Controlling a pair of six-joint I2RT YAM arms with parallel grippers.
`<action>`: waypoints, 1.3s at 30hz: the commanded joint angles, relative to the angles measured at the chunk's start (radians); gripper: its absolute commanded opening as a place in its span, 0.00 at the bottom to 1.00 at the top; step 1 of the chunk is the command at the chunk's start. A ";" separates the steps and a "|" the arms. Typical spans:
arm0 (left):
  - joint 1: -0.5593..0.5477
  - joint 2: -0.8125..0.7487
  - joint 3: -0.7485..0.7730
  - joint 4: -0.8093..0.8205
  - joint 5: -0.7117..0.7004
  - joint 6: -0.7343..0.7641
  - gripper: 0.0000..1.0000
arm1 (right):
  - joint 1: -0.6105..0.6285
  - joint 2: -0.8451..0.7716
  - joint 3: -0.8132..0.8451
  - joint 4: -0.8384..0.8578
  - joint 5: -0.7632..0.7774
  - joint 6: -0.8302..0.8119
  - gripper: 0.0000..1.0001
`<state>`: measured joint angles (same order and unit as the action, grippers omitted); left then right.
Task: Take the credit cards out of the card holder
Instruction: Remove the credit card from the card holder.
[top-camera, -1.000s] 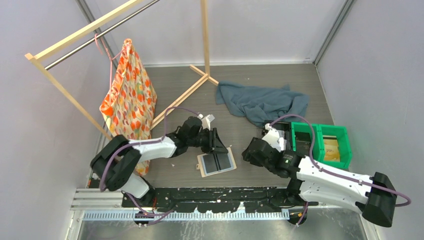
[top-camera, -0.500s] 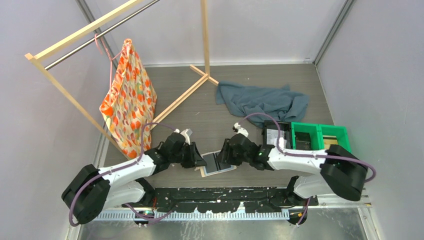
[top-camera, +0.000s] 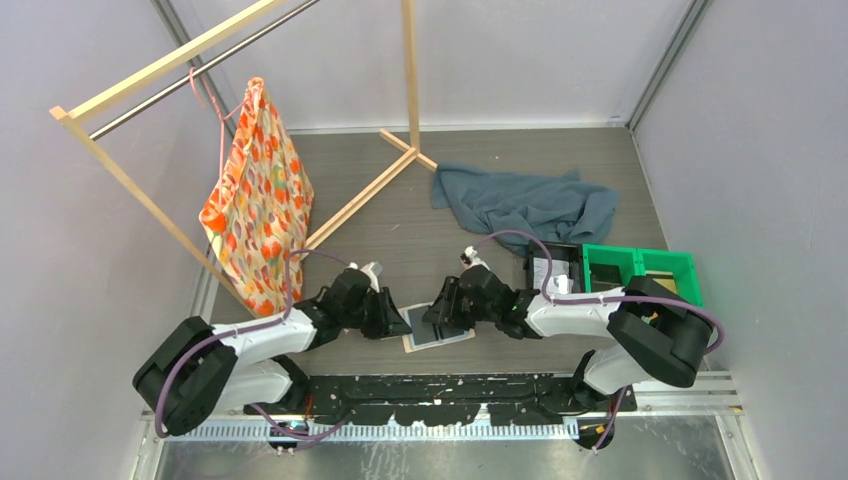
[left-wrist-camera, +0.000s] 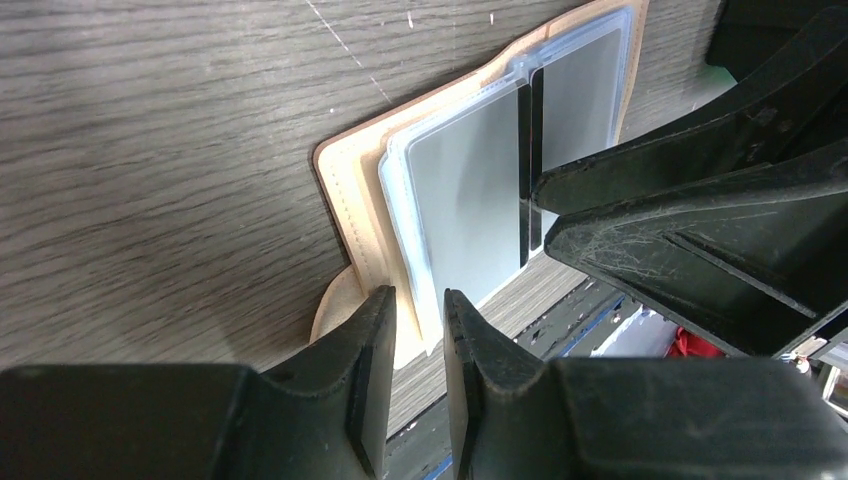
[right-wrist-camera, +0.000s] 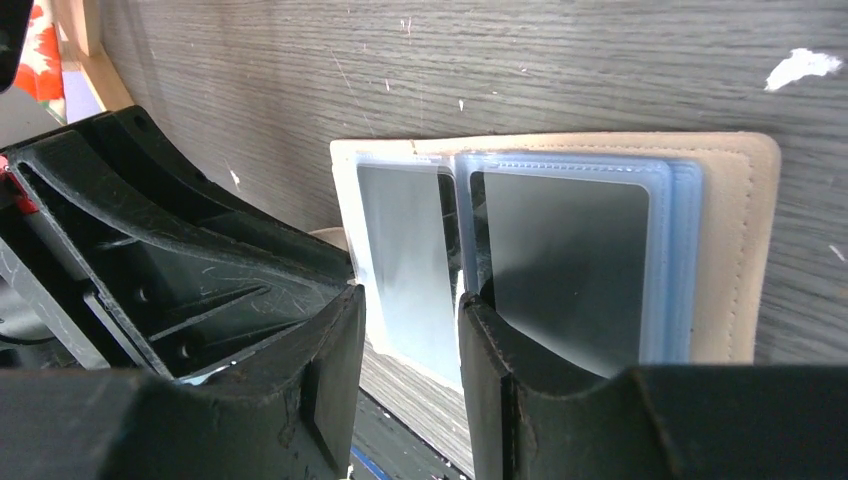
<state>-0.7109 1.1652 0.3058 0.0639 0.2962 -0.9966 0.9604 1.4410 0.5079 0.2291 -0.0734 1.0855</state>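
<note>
The tan card holder (top-camera: 437, 330) lies open and flat near the table's front edge. Two dark grey credit cards (right-wrist-camera: 570, 250) sit in its pale blue-grey pockets, and they show in the left wrist view too (left-wrist-camera: 470, 190). My left gripper (top-camera: 398, 325) is low at the holder's left edge. Its jaws are nearly together, with a narrow gap over the tan border and a pocket corner (left-wrist-camera: 420, 305). My right gripper (top-camera: 438, 322) is open over the holder's middle (right-wrist-camera: 410, 310). One pocket with its card shows between the jaws, and one finger (right-wrist-camera: 500, 350) rests by the fold.
A green bin (top-camera: 640, 272) and a black tray (top-camera: 552, 268) stand at the right. A blue-grey cloth (top-camera: 525, 205) lies behind them. A wooden rack (top-camera: 400, 150) with an orange patterned bag (top-camera: 258, 200) stands at the left. The black base rail (top-camera: 430, 390) runs just in front of the holder.
My right arm swung left from near the bin down onto the holder. My left arm dropped lower and closed in on the holder's left edge. The holder has not moved.
</note>
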 joint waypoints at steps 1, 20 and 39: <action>0.008 0.031 -0.004 0.040 -0.020 0.005 0.26 | -0.017 -0.006 -0.017 0.062 -0.003 0.008 0.44; 0.020 0.049 0.013 0.038 -0.034 0.018 0.14 | -0.025 0.055 -0.115 0.203 0.002 0.074 0.30; 0.022 0.227 0.058 0.111 0.018 0.042 0.01 | -0.034 0.032 -0.199 0.338 0.005 0.133 0.18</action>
<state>-0.6807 1.3376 0.3592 0.1612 0.3737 -0.9874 0.9173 1.4899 0.3237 0.5613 -0.0631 1.2102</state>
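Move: The credit card in the holder's left-hand page lies about 3 cm to the right of my left hand, 1 cm farther out and 1 cm below. From my right hand it is some 2 cm to the left, level ahead, about 2 cm down. The card in the right-hand page lies some 4 cm to the right of my right hand and 1 cm ahead, also about 2 cm below. The holder's snap tab sits about 1 cm to the left of my left fingertips, slightly below and level ahead. With my right hand I sink about 1.5 cm onto the left-hand page and drift as far right, narrowing my fingers from half open around the stripe side of its card by the fold, rolling and turning clockwise some 10 degrees. My left hand shuts fully at that page's outer edge, first barely shifting, then easing right and forward about 2 cm in all and slightly down, to hold the pocket layers there. ##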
